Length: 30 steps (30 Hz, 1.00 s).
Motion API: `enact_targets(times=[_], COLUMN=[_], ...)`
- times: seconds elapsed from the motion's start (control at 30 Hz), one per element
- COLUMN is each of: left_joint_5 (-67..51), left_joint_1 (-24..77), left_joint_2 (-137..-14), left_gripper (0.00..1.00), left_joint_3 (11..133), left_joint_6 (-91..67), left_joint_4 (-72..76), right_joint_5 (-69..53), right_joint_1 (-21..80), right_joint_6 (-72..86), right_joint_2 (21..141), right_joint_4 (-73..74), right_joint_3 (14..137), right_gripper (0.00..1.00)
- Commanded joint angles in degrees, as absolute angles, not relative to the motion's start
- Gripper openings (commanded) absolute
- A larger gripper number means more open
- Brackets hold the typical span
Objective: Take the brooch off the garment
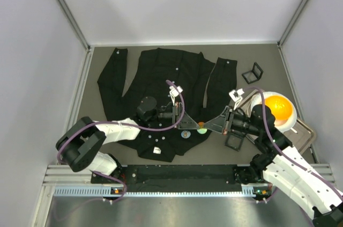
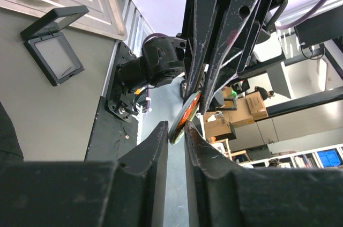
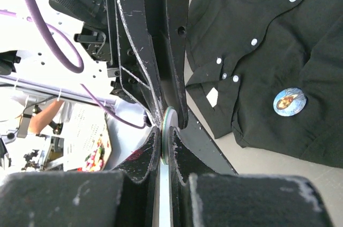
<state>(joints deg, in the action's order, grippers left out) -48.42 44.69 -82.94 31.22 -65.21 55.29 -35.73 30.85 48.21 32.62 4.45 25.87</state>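
Note:
The garment (image 1: 161, 77) is a black button-up shirt spread flat on the table, also seen in the right wrist view (image 3: 268, 34). The brooch (image 1: 201, 128), a round green and orange disc, is held in the air just off the shirt's shoulder. My right gripper (image 1: 207, 126) is shut on its edge (image 3: 168, 122). My left gripper (image 1: 196, 126) comes from the opposite side. Its fingertips (image 2: 161, 130) pinch the disc's other edge (image 2: 185, 117) with a narrow gap behind. A second round brooch, blue (image 3: 290, 101), stays pinned on the shirt near the collar end.
A grey tray (image 1: 303, 136) at the right holds a white plate with an orange ball (image 1: 278, 108). A small open black box (image 1: 252, 72) lies at the back right. Another open black box (image 1: 235, 141) sits under the right arm. White walls close three sides.

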Motion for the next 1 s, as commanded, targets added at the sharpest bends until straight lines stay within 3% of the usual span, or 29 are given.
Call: enact_targets(times=[0.0,0.03,0.1,0.23,0.43,0.63,0.97], left_joint_5=[-49.7,-49.7,-49.6,-48.1,-44.9,-42.6,-34.2], left_joint_1=[45.0,45.0,45.0,45.1,47.8,54.9,60.8], left_joint_2=[-81.3,-81.3,-81.2,-81.6,-87.6,-102.6,-119.7], left_gripper=[0.18,0.11,0.06,0.0,0.0,0.0,0.0], left_joint_3=[33.0,33.0,33.0,33.3,36.1,43.9,55.3], left_joint_6=[-64.9,-65.0,-64.8,-61.9,-58.7,-59.4,-60.6], left_joint_4=[59.1,59.4,59.4,54.5,52.7,56.9,58.2], right_joint_5=[-35.4,-35.4,-34.7,-21.8,3.4,15.5,14.8], right_joint_1=[29.8,29.9,29.8,29.9,29.9,29.9,29.8], right_joint_6=[48.7,48.7,47.8,43.3,38.7,33.0,29.9], right_joint_2=[31.9,31.9,31.6,30.4,30.3,29.2,24.5], right_joint_4=[2.3,2.3,4.8,21.9,42.3,49.9,50.8], right_joint_3=[25.5,25.5,25.9,31.5,45.8,55.3,55.4], right_gripper=[0.0,0.0,0.0,0.34,0.55,0.56,0.56])
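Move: Just off the left fingertips, some 2 cm to the right and level with them, is the brooch, still pinched by the right hand, whose hand point has it about 2 cm to the left and 1 cm ahead. From the left hand, the near black case lies about 3 cm ahead and 18 cm to the right, and the blue badge on the garment 4 cm ahead and 4 cm left, both roughly 20 cm below. Closing on the brooch held in midair, the left fingers pinch it before the right fingers open and let go. The right hand backs off about 15 cm to its right, swinging some 45 degrees clockwise with a small rise, while the left, keeping its grip, carries the brooch right and down, about 12 cm each way, towards the near black case. ##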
